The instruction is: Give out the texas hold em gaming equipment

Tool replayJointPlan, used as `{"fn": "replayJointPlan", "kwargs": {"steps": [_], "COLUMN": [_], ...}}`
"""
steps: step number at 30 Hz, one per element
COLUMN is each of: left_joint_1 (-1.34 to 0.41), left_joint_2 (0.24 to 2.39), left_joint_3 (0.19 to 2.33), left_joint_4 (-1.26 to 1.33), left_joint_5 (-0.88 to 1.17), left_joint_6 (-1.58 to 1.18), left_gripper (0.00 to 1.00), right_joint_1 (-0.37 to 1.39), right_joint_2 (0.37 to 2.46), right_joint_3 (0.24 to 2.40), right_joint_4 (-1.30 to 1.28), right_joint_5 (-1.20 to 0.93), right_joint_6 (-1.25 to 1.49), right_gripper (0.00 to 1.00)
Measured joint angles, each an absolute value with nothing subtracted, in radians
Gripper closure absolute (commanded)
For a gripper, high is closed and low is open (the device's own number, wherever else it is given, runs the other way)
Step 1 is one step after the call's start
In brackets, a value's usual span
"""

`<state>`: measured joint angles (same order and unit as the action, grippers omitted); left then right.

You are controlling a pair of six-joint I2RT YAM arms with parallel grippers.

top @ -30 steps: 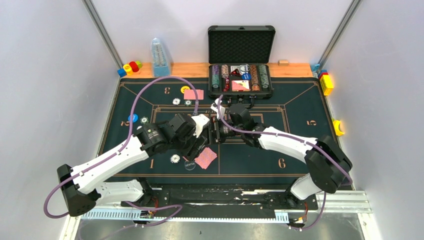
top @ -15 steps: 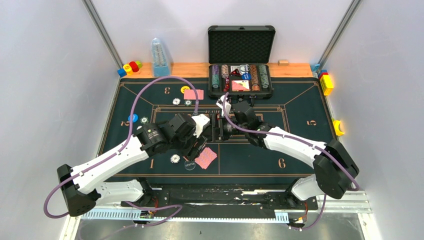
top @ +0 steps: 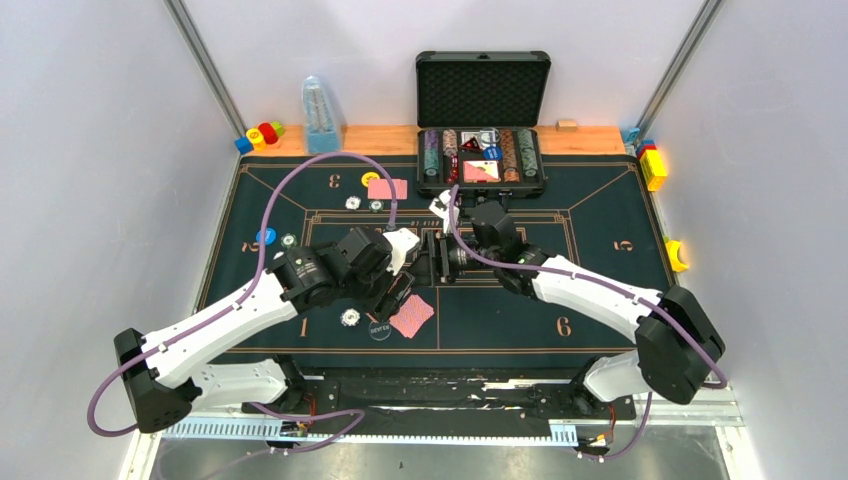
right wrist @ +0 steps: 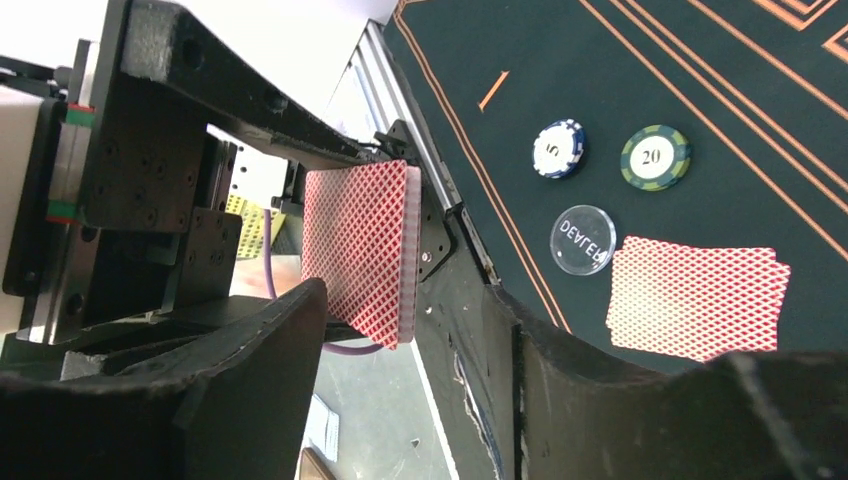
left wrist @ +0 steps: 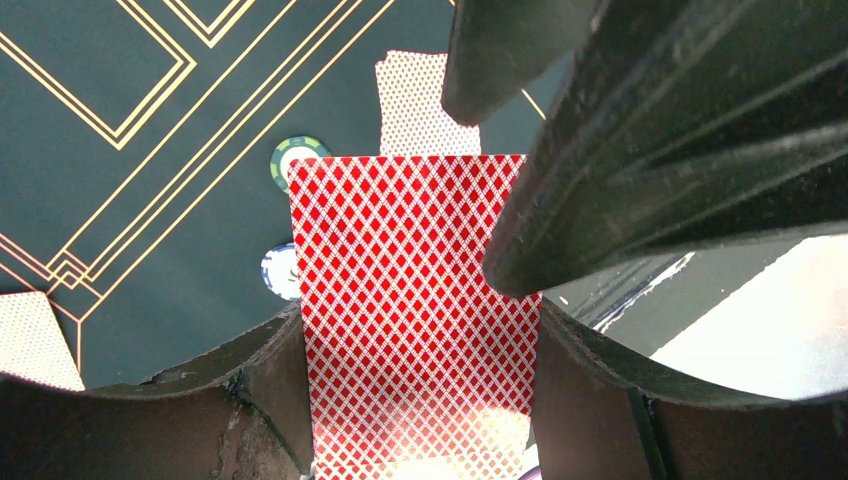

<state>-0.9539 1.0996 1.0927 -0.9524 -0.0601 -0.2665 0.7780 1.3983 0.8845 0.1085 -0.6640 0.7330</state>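
Observation:
My left gripper (left wrist: pixel 415 330) is shut on a deck of red-backed playing cards (left wrist: pixel 415 300), holding it upright above the green felt mat (top: pixel 600 300). It sits mid-mat in the top view (top: pixel 398 287). My right gripper (right wrist: pixel 410 330) is open, its fingers (left wrist: pixel 680 150) right at the deck's far edge; the deck (right wrist: pixel 360 250) stands just beyond its fingertips. On the mat below lie dealt cards (top: pixel 411 316), a clear dealer button (top: pixel 380 327) and a white chip (top: pixel 349 317). The right wrist view shows the button (right wrist: pixel 583 240), two chips (right wrist: pixel 558 148) and the cards (right wrist: pixel 695 297).
An open black case (top: pixel 482 160) with chip rows and cards stands at the mat's far edge. Cards (top: pixel 388 188), a yellow disc (top: pixel 371 180) and chips (top: pixel 352 202) lie at seat 3; a blue disc (top: pixel 265 237) lies at seat 2. Toy blocks (top: pixel 260 134) and a blue bottle (top: pixel 320 115) stand behind.
My right arm's elbow has swung right and its wrist has shifted slightly up, with the gripper staying at the deck. The left arm has not moved.

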Motion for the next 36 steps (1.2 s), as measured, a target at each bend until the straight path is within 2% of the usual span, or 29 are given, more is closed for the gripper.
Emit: {"fn": "replayJointPlan", "kwargs": {"steps": [5,9,14,22,29,33,36], "left_joint_1": [-0.954,-0.954,-0.954,-0.954,-0.954,-0.954,-0.954], "left_joint_2": [1.1,1.1,1.102,1.103,1.103,1.103,1.103], "left_joint_3": [1.093,1.093,1.092,1.092,1.092,1.092,1.092], "left_joint_4": [-0.952,-0.953,-0.961,-0.958,-0.957,-0.958,-0.958], "left_joint_5": [-0.06,-0.06,-0.061,-0.06,-0.059,-0.056,-0.054], "left_joint_6": [-0.266,-0.266,-0.266,-0.266,-0.266,-0.266,-0.266], "left_gripper": [1.0,1.0,1.0,1.0,1.0,1.0,1.0], "right_joint_1": [0.796,0.805,0.809,0.811,0.811,0.81,0.81], "right_joint_2": [1.417,1.439,1.438,1.398,1.372,1.355,1.338], "right_joint_3": [0.885,0.886,0.895,0.895,0.895,0.895,0.895], "right_joint_4": [0.11,0.109,0.104,0.059,0.038,0.025,0.011], "right_joint_5": [-0.689,-0.695,-0.677,-0.61,-0.579,-0.567,-0.551], "right_joint_6": [0.729,0.727,0.722,0.7,0.686,0.682,0.677], "right_gripper": [0.48,0.57,0.62,0.67,0.8,0.86,0.86]}}
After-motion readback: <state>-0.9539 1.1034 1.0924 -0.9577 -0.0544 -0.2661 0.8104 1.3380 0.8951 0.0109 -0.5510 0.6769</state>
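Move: The deck's exposed end and top card are right beside my open right fingers: the middle of the deck lies about 3 cm back and 3 cm to their left, at nearly the same height. From my left hand, which already grips the deck, that middle is only about 1 cm ahead and 1 cm to the right, 1 cm lower. On the felt some 15 cm below the right hand, the dealt cards lie 3 cm back and 2 cm left, the dealer button 6 cm back and 7 cm left. My right fingers dip down and back onto the deck with a slight push left, little more than 1 cm each way, then ease to the right, forward and up by about as much, closing from well open to nearly shut until they pinch the top card's free end at its corner. My left hand holds the deck still. ##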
